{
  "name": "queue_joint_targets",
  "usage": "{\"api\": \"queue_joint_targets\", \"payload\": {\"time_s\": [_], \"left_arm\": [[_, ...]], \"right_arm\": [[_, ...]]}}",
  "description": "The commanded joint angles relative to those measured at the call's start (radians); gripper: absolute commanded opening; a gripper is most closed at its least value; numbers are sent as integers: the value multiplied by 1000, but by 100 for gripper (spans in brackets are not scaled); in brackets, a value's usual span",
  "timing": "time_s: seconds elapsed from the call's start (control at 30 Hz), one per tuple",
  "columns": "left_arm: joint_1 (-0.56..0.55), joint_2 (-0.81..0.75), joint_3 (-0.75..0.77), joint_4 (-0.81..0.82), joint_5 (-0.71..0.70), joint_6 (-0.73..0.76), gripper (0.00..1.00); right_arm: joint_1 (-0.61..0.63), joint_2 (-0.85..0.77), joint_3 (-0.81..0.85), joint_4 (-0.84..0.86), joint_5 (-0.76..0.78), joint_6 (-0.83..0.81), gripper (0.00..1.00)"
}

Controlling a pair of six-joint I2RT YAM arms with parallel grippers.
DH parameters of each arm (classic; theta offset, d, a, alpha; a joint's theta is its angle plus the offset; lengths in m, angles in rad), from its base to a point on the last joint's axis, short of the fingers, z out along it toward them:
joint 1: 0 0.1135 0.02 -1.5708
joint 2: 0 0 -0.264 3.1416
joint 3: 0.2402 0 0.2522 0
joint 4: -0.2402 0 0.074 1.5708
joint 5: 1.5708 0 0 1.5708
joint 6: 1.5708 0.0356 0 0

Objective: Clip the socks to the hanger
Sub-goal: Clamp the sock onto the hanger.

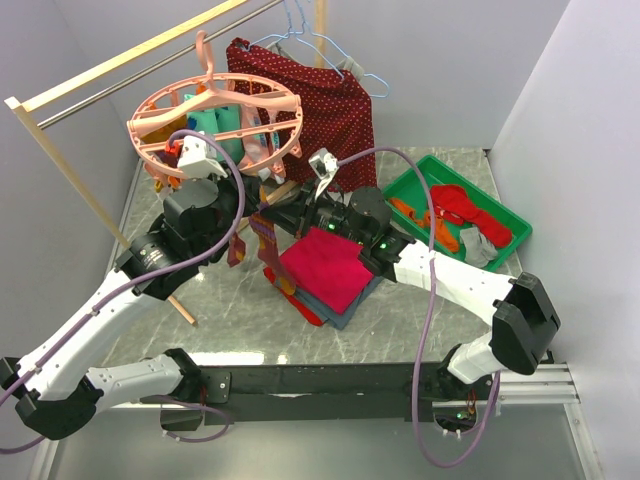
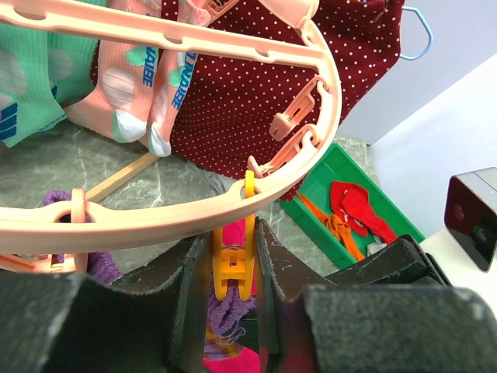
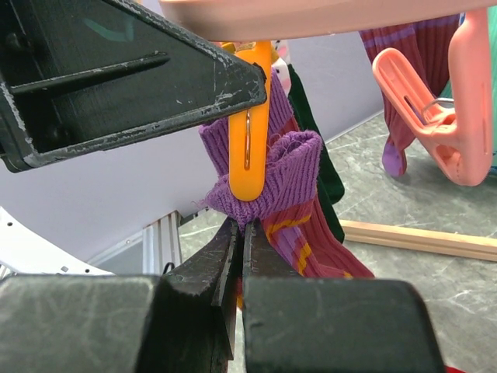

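Observation:
The pink round hanger (image 1: pixel 215 112) hangs from the wooden rack, and its ring (image 2: pixel 155 217) crosses the left wrist view. My left gripper (image 2: pixel 233 247) is shut on an orange clip (image 2: pixel 231 268) that dangles from the ring, one finger pressing each side. The clip (image 3: pixel 248 148) sits over the cuff of a purple-striped sock (image 3: pixel 291 179). My right gripper (image 3: pixel 242 229) is shut on that cuff just below the clip. The sock (image 1: pixel 268 243) hangs down between the two arms. Teal and pink socks (image 2: pixel 116 85) hang clipped on the hanger's far side.
A green tray (image 1: pixel 500 205) at the right holds red and orange socks (image 1: pixel 455 210). A folded red and grey cloth stack (image 1: pixel 325 275) lies mid-table. A dark red dotted garment (image 1: pixel 320 100) hangs behind. A dark green sock (image 3: pixel 314 148) and a maroon sock (image 3: pixel 404 85) hang nearby.

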Motion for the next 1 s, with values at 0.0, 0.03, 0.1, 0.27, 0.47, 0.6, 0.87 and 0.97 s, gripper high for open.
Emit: {"api": "queue_joint_targets", "payload": {"time_s": [0.0,0.03,0.1,0.27,0.47,0.6,0.87,0.97], "left_arm": [[0,-3,11,11,6,6,1],[-1,-3,11,14,6,5,1],[0,-6,11,16,9,3,3],[0,-6,6,14,8,2,7],[0,-11,3,16,6,6,34],[0,-20,1,14,-6,11,53],[0,-26,-2,2,-34,14,63],[0,-32,-5,-3,-51,18,60]], "right_arm": [[7,-9,73,58,4,3,0],[8,-7,79,55,7,3,0],[7,-4,80,59,10,8,0],[10,-6,88,64,12,15,0],[10,-6,88,61,12,14,0],[10,-7,85,59,15,14,7],[11,-25,90,-9,2,-33,48],[7,-41,100,-92,-8,-73,59]]}}
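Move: The left hand holds the orange clip squeezed open under the hanger's rim; the purple sock cuff it is meant to bite is about 4 cm straight below that hand. From the left hand, an empty pink clip is some 6 cm ahead and 2 cm right at the same height, and the clip holding another striped sock is about 8 cm left, level with it. From the right hand, pinching the cuff, the orange clip is roughly 4 cm above and 1 cm left. The right hand keeps its pinch on the purple cuff and eases it up about 1 cm into the open orange clip, while the left hand holds almost still and then opens to about twice its starting gap, letting the clip's handles go so that its jaws close on the knit. Only after that do the right fingers part to about half open and let go of the cuff, staying beside it as the hand starts to sink slightly, neither wrist turning noticeably. ##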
